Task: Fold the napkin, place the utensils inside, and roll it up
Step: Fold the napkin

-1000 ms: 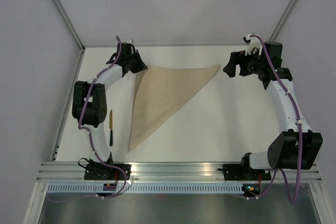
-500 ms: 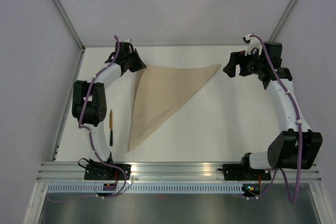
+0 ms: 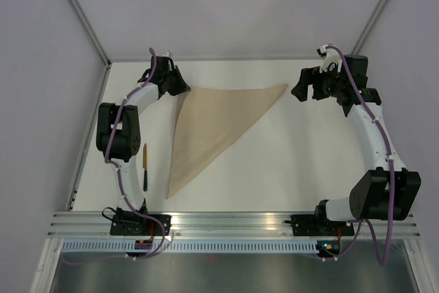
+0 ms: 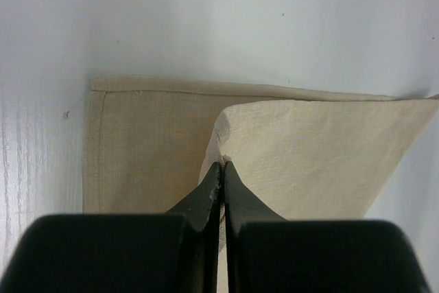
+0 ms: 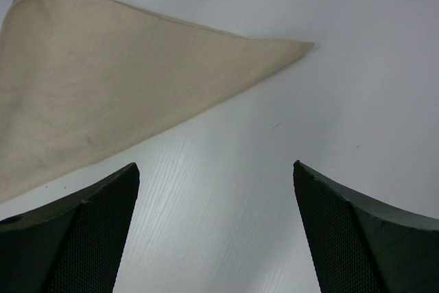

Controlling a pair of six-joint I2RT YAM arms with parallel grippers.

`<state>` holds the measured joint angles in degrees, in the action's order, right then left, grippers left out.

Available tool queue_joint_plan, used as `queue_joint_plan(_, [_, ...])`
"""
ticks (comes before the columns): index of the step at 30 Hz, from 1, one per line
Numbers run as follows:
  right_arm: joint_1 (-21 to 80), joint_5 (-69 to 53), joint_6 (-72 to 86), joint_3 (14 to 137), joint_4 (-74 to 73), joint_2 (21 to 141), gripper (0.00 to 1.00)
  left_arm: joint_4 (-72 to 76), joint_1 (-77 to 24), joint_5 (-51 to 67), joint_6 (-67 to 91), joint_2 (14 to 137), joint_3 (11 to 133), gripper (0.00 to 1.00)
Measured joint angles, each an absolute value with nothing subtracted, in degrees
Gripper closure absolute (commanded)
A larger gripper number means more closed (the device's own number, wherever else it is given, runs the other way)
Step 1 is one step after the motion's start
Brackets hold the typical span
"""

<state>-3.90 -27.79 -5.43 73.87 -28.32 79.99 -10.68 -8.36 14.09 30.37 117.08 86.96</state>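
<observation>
The beige napkin lies folded into a triangle on the white table, one tip pointing right and one toward the near edge. My left gripper is at its far left corner, shut on the upper layer's corner; the lower layer lies flat beneath. My right gripper hovers open just right of the napkin's right tip, with nothing between its fingers. One utensil, orange-brown at the far end and dark at the near end, lies left of the napkin beside the left arm.
The white table ends at a metal rail along the near side. Grey walls with frame posts close in the left, back and right. The left arm's elbow stands close to the utensil.
The left arm's wrist and elbow have shifted slightly toward the back left with the napkin corner still pinched. The right arm and the utensil have not moved.
</observation>
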Motion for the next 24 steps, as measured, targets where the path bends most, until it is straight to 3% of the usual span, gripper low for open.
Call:
queue_joint_plan(6, [-3.9, -27.8, -5.7, 73.9, -28.3, 80.6, 0.02, -10.7, -8.2, 14.1, 30.4, 117.8, 87.4, 0.97])
queue_joint_plan(8, [-3.9, -27.8, -5.8, 73.9, -28.3, 80.6, 0.02, -10.7, -8.2, 14.1, 30.4, 117.8, 87.5, 0.91])
queue_joint_plan(9, [-3.9, -27.8, -5.8, 73.9, -28.3, 80.7, 0.02, -10.7, -8.2, 14.1, 30.4, 117.9, 87.5, 0.77])
queue_joint_plan(11, [-3.9, -27.8, -5.8, 73.9, -28.3, 80.7, 0.02, -10.6, -8.2, 13.9, 30.1, 118.0, 87.6, 0.61])
queue_joint_plan(12, [-3.9, -27.8, -5.8, 73.9, -28.3, 80.6, 0.02, -10.7, -8.1, 13.7, 29.9, 118.0, 87.6, 0.44])
queue_joint_plan(14, [-3.9, -27.8, -5.8, 73.9, -28.3, 80.7, 0.02, -10.7, -8.1, 13.4, 29.5, 118.0, 87.7, 0.29])
queue_joint_plan(24, [-3.9, -28.8, -7.0, 73.9, -28.8, 80.7, 0.02, -11.6, -6.5, 7.3, 28.4, 111.4, 84.1, 0.23])
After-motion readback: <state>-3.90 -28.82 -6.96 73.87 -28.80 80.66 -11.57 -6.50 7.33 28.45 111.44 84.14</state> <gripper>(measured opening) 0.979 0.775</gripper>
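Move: The left hand still pinches the napkin's folded-over corner, with the napkin's far-left corner, its landing place, about 6 cm ahead, 6 cm to the left and 7 cm below. From this hand the napkin's far-right tip is roughly 39 cm to the right and 7 cm ahead, and the knife some 18 cm to the left and 30 cm back. For the open, idle right hand, the far-left corner is about 46 cm left, 20 cm ahead and 22 cm lower. The left hand all but holds its place by the napkin's far-left corner, easing forward and down by only half a centimetre or so while its shut fingers spread to about three quarters open and let go of the folded corner. It then picks up speed to the left, ending about 4 cm over and 2 cm higher with the wrist turned some 5 degrees counter-clockwise, its open fingers empty. ##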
